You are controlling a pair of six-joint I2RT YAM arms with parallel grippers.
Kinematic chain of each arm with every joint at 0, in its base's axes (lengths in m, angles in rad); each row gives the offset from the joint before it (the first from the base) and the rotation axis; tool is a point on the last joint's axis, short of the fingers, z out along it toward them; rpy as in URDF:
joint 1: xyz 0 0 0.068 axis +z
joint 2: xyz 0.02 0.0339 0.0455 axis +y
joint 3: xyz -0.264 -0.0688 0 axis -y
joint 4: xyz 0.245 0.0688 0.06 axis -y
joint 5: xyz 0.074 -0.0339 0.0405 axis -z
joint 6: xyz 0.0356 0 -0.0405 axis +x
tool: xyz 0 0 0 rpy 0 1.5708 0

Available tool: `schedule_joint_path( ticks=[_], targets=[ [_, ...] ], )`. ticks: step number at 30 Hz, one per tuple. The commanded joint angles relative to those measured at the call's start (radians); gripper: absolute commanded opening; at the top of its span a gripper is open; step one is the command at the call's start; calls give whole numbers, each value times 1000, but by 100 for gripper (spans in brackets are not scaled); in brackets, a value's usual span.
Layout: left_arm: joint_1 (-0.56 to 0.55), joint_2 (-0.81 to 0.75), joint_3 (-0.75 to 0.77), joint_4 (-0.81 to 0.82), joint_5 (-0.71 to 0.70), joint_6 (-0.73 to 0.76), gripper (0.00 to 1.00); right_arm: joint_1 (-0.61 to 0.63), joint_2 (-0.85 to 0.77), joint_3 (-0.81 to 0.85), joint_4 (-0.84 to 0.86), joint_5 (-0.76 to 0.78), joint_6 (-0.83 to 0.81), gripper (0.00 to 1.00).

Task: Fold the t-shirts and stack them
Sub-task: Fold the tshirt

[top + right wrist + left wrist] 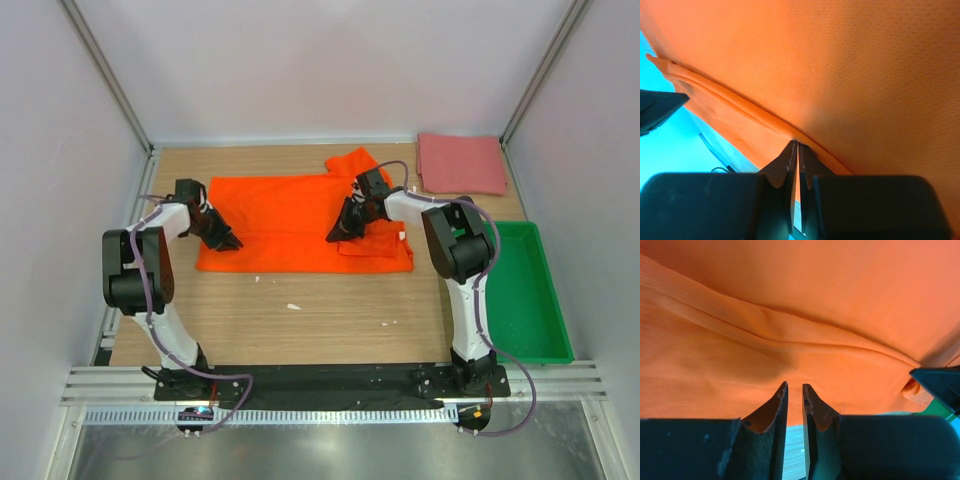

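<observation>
The bright orange t-shirt (pixel 290 220) lies spread across the middle of the table, with a sleeve sticking out at the back. The dull pink-red t-shirt (pixel 460 163) lies folded at the back right. My left gripper (pixel 225 240) is at the orange shirt's left edge. In the left wrist view the left gripper (pixel 795 386) has its jaws a narrow gap apart with no cloth between them, and the orange t-shirt (pixel 800 315) is just past the tips. My right gripper (pixel 338 235) is over the shirt's right half. In the right wrist view the right gripper (pixel 798 143) is shut on a hem fold of the orange t-shirt (pixel 850 75).
A green plastic tray (pixel 530 290) stands along the table's right side, beside the right arm. Bare wood runs between the orange shirt's near edge and the arm bases. White walls and metal posts enclose the back and both sides.
</observation>
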Motion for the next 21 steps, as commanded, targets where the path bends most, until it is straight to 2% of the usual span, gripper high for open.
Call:
schedule_joint_path(
  ticks=[1,5,8,12,13,16,19,21],
  targets=[
    [80,10,15,41,-23,-2,18,-3,-12,13,-24,-8,-34,10],
    [134,28,14,32,-10,11,17,-1,-52,-31,-21,-30,-47,10],
    [125,-47,12,49,36,11,19,-3,-106,-14,-32,-17,-59,12],
    [101,-140,69,82,1,2,32,-32,-160,111,-104,102,-90,35],
    [99,-142,109,93,-20,13,36,-39,-166,146,-96,131,-96,38],
    [101,-98,184,131,-40,54,47,-103,-163,209,-75,283,-87,45],
    [113,32,326,148,-10,99,49,-177,-147,254,6,389,-59,52],
    [119,130,418,183,-7,119,50,-211,-103,297,45,436,-97,54]
  ],
)
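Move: Some 16 cm ahead of the left hand and 6 cm to its left lies the orange t-shirt's far left corner, about 3 cm lower. The right hand's fingers are at the folded hem's edge, with the far sleeve about 19 cm ahead and 5 cm right; the tucked-in sleeve flap is 2 cm back and 8 cm right, the folded red shirt 19 cm ahead and 30 cm right, all near its own height. Sweeping low over the near folded band, the left hand first goes about 5 cm towards the shirt's left edge, then rises and reaches forward towards the far left corner. The right hand stays almost still at the hem, lets go, then rises about 10 cm and reaches forward and right towards the far sleeve. Both grippers open to about half and tip outward by over 20 degrees. ##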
